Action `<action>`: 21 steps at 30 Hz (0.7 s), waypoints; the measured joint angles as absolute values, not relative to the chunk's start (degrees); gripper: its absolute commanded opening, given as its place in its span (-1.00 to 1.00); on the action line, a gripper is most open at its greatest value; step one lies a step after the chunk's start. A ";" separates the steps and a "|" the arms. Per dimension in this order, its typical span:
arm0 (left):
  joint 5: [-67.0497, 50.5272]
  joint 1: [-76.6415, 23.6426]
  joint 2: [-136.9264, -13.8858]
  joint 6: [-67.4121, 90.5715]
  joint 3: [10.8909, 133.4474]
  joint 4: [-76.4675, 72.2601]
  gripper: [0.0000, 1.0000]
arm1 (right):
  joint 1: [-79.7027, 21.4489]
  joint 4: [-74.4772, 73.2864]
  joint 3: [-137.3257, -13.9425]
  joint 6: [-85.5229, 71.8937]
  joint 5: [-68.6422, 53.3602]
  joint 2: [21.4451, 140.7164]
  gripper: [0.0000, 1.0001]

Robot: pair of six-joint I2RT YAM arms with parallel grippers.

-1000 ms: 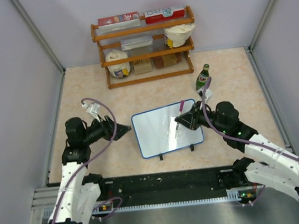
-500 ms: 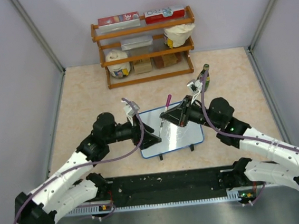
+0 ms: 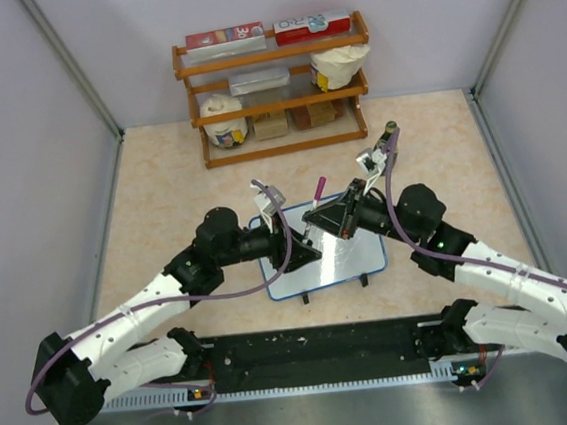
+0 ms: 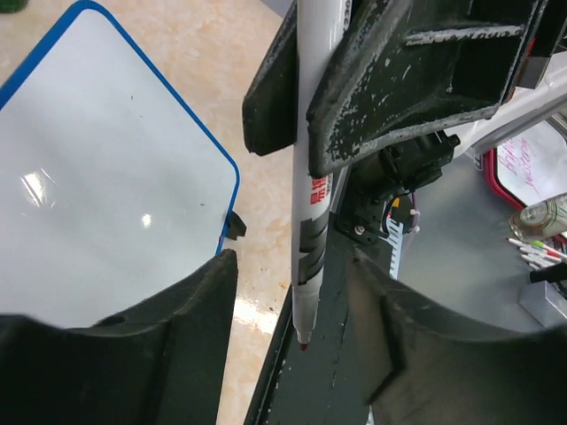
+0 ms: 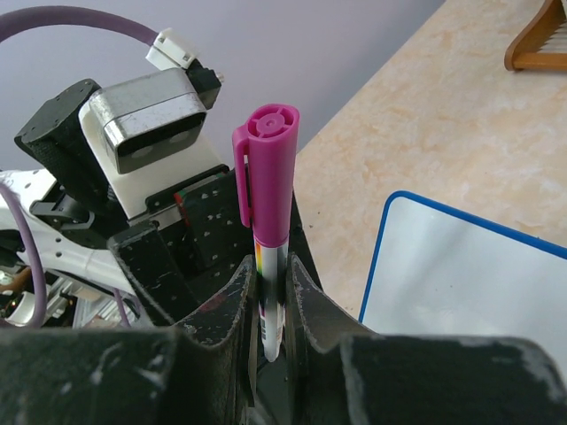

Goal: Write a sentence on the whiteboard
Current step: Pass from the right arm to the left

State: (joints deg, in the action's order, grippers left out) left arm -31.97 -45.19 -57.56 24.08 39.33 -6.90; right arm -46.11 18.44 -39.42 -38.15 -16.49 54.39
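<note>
The whiteboard (image 3: pixel 348 256), white with a thin blue frame, lies flat in the middle of the table and also shows in the left wrist view (image 4: pixel 106 186) and the right wrist view (image 5: pixel 478 283). Above its left part my right gripper (image 3: pixel 328 218) (image 5: pixel 273 266) is shut on a white marker (image 5: pixel 270 159), magenta cap (image 3: pixel 318 187) up. The marker (image 4: pixel 308 221) points down with a bare red tip. My left gripper (image 3: pixel 305 253) (image 4: pixel 292 266) is open, one finger on each side of the marker's lower end, with gaps on both sides.
A wooden shelf (image 3: pixel 274 88) with boxes and tubs stands at the back. A green bottle (image 3: pixel 390 134) rises behind my right arm. The black rail (image 3: pixel 316 345) runs along the near table edge. Grey walls close both sides.
My left arm swung in from the left side to over the board, and its jaws narrowed around the marker's tip. My right gripper lifted the marker higher above the board and tilted it upright.
</note>
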 measured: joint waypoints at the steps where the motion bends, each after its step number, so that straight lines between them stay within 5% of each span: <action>1: -31.64 -45.19 -57.54 24.12 39.33 -7.14 -0.43 | -46.13 18.44 -39.42 -38.17 -16.49 54.35 -1.00; 3: -30.98 -45.23 -57.54 23.92 39.33 -7.35 -1.00 | -46.13 18.41 -39.38 -38.24 -16.32 54.15 -1.00; 7: -30.17 -45.65 -56.95 23.44 39.48 -7.27 -1.00 | -46.13 18.00 -39.22 -38.22 -14.90 53.65 -0.86; 11: -29.39 -45.89 -55.44 22.33 39.57 -5.82 -1.00 | -46.46 17.41 -39.22 -37.89 -14.94 52.99 0.34; 14: -28.23 -45.60 -53.82 21.19 40.42 -3.42 -1.00 | -46.41 14.70 -39.38 -36.58 -14.72 52.14 0.95; 21: -28.95 -45.52 -52.07 18.65 43.75 0.27 -1.00 | -44.75 9.65 -41.08 -33.43 -18.46 49.60 0.98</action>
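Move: The marker stands nearly upright in the right gripper, tip down. Its bare lower end is already between the left gripper's open fingers, its middle about 5 cm above that hand, 2 cm ahead and 2 cm to the right. The right fingers pinch it some 6 cm above the left hand, 1 cm ahead and 1 cm to its right. From the left hand, the whiteboard's middle lies about 8 cm ahead, 3 cm right and roughly 20 cm below. Hold the left gripper in place and close its fingers on the marker just above the tip, while the right keeps its pinch higher up. Once the left is shut, open the right gripper wide to let go and draw it about 2 cm to its right and slightly back; lift the left hand some 3.5 cm, easing it a little left with the marker. ##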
